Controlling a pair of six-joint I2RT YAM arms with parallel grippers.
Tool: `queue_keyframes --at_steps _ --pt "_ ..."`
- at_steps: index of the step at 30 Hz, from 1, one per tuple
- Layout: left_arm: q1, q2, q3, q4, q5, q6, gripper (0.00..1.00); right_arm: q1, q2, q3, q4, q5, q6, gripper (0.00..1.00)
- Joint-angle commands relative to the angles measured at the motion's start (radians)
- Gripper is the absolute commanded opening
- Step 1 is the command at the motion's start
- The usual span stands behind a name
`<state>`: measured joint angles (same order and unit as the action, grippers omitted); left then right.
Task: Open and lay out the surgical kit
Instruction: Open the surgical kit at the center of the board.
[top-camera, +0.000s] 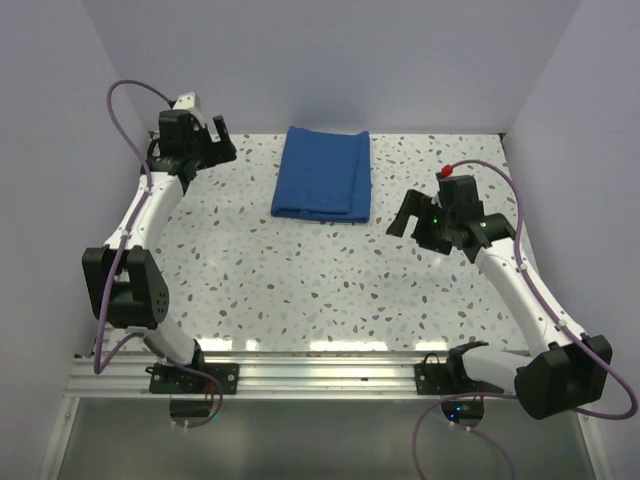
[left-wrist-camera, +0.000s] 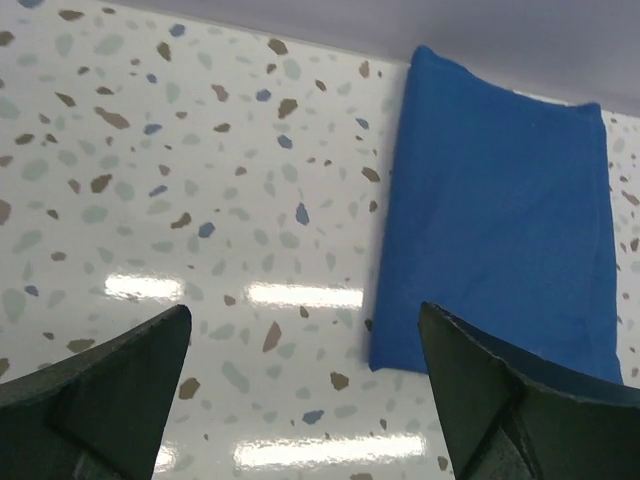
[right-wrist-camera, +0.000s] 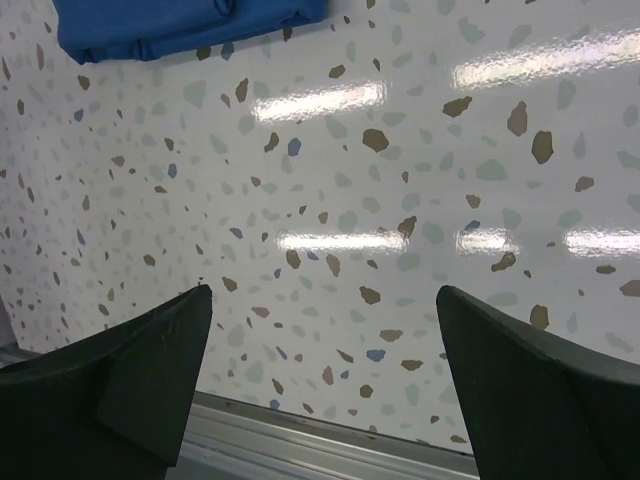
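Note:
The surgical kit (top-camera: 322, 172) is a folded royal-blue cloth bundle lying flat at the back middle of the speckled table. My left gripper (top-camera: 212, 143) hovers at the back left, a short way left of the bundle, open and holding nothing. The left wrist view shows the bundle (left-wrist-camera: 500, 200) ahead and to the right of the open left gripper (left-wrist-camera: 305, 310). My right gripper (top-camera: 410, 225) hangs open to the right of the bundle and nearer than it. In the right wrist view the bundle's (right-wrist-camera: 180, 25) edge shows at the top left, far from the right gripper (right-wrist-camera: 325, 291).
Pale walls close in the table (top-camera: 300, 280) at the back and on both sides. An aluminium rail (top-camera: 320, 370) runs along the near edge and also shows under the right gripper as the rail (right-wrist-camera: 350, 440).

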<state>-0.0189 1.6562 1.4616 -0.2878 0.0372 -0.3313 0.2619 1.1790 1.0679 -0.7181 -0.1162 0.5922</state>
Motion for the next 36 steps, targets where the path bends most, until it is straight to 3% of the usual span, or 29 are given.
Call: queue_keyframes --at_steps 1,3,6,8,12,16,22,28,31,32,35,36 --pt "-0.07 -0.021 0.04 -0.089 0.121 0.0 1.0 0.007 -0.018 0.011 0.011 -0.027 0.027 0.98" --pt "-0.12 0.008 0.075 -0.079 0.185 0.041 1.0 0.007 -0.039 -0.019 0.0 -0.005 0.049 0.98" --pt "-0.312 0.121 0.196 -0.163 0.003 0.061 1.0 0.007 -0.102 -0.063 -0.035 0.082 0.054 0.98" --pt "-0.372 0.204 0.332 -0.217 -0.034 0.061 1.0 0.007 -0.13 -0.075 -0.053 0.102 0.035 0.98" --pt "-0.502 0.481 0.596 -0.362 -0.193 0.092 0.86 0.0 -0.137 -0.072 -0.089 0.096 0.012 0.98" --pt "-0.601 0.654 0.801 -0.462 -0.281 0.11 0.78 -0.001 -0.114 -0.036 -0.147 0.069 0.021 0.98" --pt "-0.641 0.749 0.799 -0.424 -0.303 0.121 0.72 -0.001 -0.159 -0.014 -0.201 0.156 0.009 0.98" --pt "-0.645 0.803 0.778 -0.425 -0.324 0.132 0.67 -0.001 -0.137 -0.034 -0.185 0.139 0.043 0.99" --pt "-0.647 0.817 0.764 -0.433 -0.339 0.123 0.55 -0.003 -0.119 -0.037 -0.17 0.145 0.047 0.98" --pt "-0.647 0.815 0.761 -0.435 -0.341 0.121 0.38 -0.001 -0.113 -0.036 -0.167 0.144 0.049 0.98" --pt "-0.647 0.789 0.752 -0.436 -0.344 0.114 0.0 -0.001 -0.081 -0.036 -0.141 0.132 0.057 0.98" --pt "-0.642 0.778 0.752 -0.436 -0.342 0.11 0.0 -0.001 -0.059 -0.036 -0.12 0.125 0.058 0.99"
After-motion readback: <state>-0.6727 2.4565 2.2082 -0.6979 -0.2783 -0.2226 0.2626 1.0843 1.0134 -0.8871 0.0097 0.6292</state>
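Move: The surgical kit, a folded blue cloth on the bare board, has its middle about 25 cm to the right of my left hand, 8 cm ahead and 19 cm below. The near end of its flap edge, where I mean to grip, is about 31 cm right of that hand, 1 cm back and 18 cm down. From my right hand the kit's middle is some 28 cm ahead, 18 cm left and 14 cm below. I sweep my open left hand about 30 cm right, first nearly level over the kit, then about 18 cm down to the near end of the flap, turning the wrist clockwise and tipping the fingers further down. There I stop and shut them, pinching the flap's edge. My right hand, still open and empty, eases some 5 cm back and right, away from the kit. ##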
